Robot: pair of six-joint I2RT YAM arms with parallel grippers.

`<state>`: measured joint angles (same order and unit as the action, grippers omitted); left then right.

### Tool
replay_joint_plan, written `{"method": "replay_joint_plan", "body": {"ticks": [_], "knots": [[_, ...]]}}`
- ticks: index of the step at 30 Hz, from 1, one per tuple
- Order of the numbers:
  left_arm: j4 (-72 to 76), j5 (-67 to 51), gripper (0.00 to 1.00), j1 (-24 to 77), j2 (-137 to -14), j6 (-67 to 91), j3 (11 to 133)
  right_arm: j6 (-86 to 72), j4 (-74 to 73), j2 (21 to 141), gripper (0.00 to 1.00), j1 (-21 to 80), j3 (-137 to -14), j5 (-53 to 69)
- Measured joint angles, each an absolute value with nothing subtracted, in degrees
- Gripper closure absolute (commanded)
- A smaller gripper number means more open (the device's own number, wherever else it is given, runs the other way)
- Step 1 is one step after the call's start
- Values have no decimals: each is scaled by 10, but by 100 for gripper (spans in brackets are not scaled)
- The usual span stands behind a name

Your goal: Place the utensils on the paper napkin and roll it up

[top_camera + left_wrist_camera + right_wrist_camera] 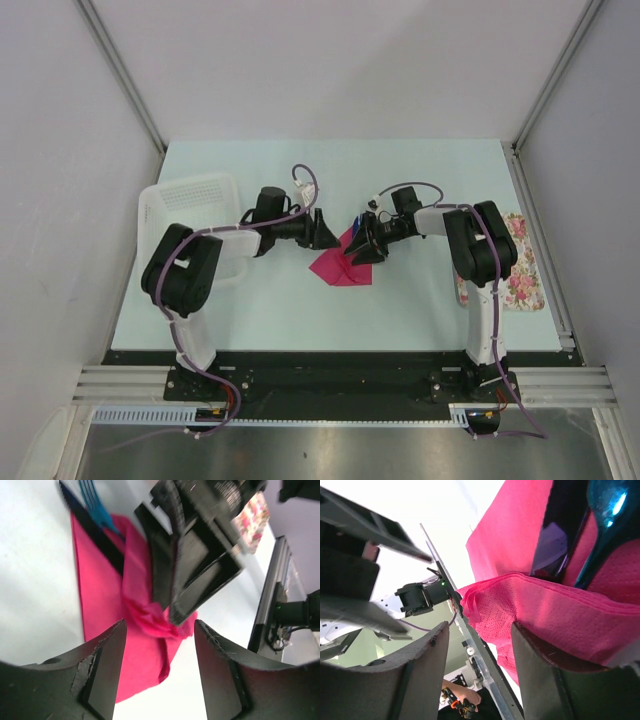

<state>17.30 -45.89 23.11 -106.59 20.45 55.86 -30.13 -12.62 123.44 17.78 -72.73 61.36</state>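
The pink paper napkin (336,268) lies mid-table, with one edge folded up. In the left wrist view the napkin (100,605) carries dark blue utensils (100,535) and a blue fork (96,502) along its far side. My left gripper (328,235) is open and empty just above the napkin's left part (160,625). My right gripper (360,248) is open; one of its fingers (555,675) sits under the lifted napkin flap (560,605). The utensils (559,530) lie beyond the flap. In the top view the right gripper hides part of the utensils.
A white basket (190,210) stands at the table's left, behind the left arm. A floral tray (522,268) lies at the right edge, beside the right arm. The two grippers are close together, nearly facing each other.
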Motion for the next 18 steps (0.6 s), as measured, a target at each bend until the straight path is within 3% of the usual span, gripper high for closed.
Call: {"method": "replay_joint_plan", "body": {"ticks": [9, 18], "knots": [[230, -477, 71, 234, -1084, 299, 570, -302, -127, 1236, 58, 180, -727, 593], [183, -482, 89, 259, -1134, 319, 625, -300, -128, 1241, 66, 180, -727, 588]]}}
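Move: The napkin's folded flap lies about 4 cm to the right of my left hand, 3 cm back and 6 cm below. It is almost under my right hand, about 1 cm to that hand's left, 1 cm back and 2 cm down. The bare ends of the knife and fork lie roughly 3 cm ahead of my left hand, 5 cm to its right and 7 cm below; from my right hand they are 4 cm ahead, 1 cm left and 3 cm below. I carry my left hand about 3.5 cm right towards the folded flap, rising 1.5 cm on the way and sinking back to the height I began at, while its empty fingers nearly shut and the wrist rolls some 10 degrees, front side down. My right hand sinks about 1 cm at the flap and partly closes its fingers there. ##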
